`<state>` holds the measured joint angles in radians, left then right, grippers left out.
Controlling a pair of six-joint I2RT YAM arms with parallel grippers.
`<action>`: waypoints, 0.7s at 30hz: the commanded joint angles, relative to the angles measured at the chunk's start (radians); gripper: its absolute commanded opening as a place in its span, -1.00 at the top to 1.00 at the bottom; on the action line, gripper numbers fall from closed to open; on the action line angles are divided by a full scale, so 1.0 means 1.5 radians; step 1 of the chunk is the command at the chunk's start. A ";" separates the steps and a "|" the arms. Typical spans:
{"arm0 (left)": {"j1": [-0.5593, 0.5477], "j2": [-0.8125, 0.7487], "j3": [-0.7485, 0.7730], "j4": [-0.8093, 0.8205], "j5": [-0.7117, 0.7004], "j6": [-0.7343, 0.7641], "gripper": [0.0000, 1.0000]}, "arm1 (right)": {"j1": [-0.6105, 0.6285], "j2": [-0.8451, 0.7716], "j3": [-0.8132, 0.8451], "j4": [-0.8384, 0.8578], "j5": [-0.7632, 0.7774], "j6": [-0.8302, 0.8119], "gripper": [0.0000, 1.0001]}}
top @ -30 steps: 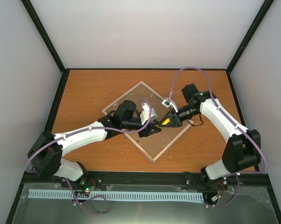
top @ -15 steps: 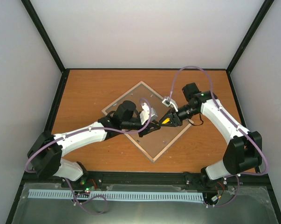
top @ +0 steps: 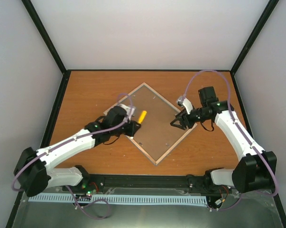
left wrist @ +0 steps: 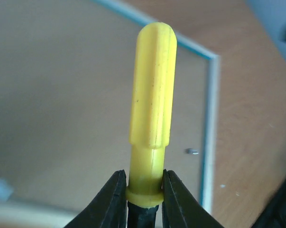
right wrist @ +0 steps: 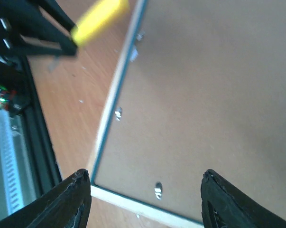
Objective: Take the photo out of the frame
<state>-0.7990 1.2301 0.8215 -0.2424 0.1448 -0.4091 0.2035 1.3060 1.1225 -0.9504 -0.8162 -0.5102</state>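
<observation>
The frame (top: 157, 135) lies face down as a diamond on the table, its brown backing board (right wrist: 209, 85) up and its thin turquoise edge (left wrist: 210, 123) showing. The photo is hidden under the backing. My left gripper (top: 133, 126) is over the frame's left corner, shut on the neck of a yellow-handled tool (top: 142, 116). In the left wrist view the handle (left wrist: 152, 85) sticks straight out between the fingers (left wrist: 115, 194). My right gripper (top: 177, 122) hovers open above the frame's right part, nothing between its fingertips (right wrist: 80, 183).
Small metal tabs (right wrist: 158, 190) sit along the backing's edges. The wooden table (top: 86, 95) is boxed in by pale walls with black corner posts. A black rail (top: 147, 180) runs along the near edge by the arm bases.
The yellow tool has passed from my right gripper to my left. The right gripper has opened and drawn back to the right. The left arm has pulled left with the tool.
</observation>
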 commanded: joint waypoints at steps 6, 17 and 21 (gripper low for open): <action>0.139 -0.124 -0.091 -0.320 -0.151 -0.392 0.93 | 0.004 -0.010 -0.093 0.101 0.115 0.022 -0.21; 0.242 -0.095 -0.185 -0.292 -0.132 -0.429 0.90 | 0.051 -0.028 -0.129 0.099 0.120 -0.003 -0.17; 0.257 -0.096 -0.220 -0.262 -0.124 -0.434 0.90 | 0.057 -0.027 -0.129 0.100 0.123 -0.004 -0.16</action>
<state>-0.4397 1.0866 0.5247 -0.6750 -0.0410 -1.0222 0.2783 1.2873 0.9337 -0.8150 -0.6357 -0.5018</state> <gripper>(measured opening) 0.196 0.583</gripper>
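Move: The left hand holds the yellow screwdriver over the frame's near-left side; the bare table it is heading for lies about 21 cm left, 5 cm back and 17 cm below, with the frame's middle roughly 7 cm right and 10 cm ahead and a white scrap 8 cm left, 4 cm ahead. From the open right hand the frame's middle is some 15 cm left, 12 cm ahead and 20 cm down; a metal clip sits 5 cm left, 3 cm back, and the near corner 12 cm left, 15 cm back. Keeping its grip on the screwdriver, the left hand sweeps about 20 cm left and sinks some 14 cm, off the frame and down towards the bare table beside it, drawing back slightly late on while the wrist turns counter-clockwise and tips the fingers to point nearly straight down. The right hand, fingers staying open, drops about 6.5 cm towards the frame's near-right edge, most of it early, and tips its fingers some 10 degrees further down, still clear above the frame. ##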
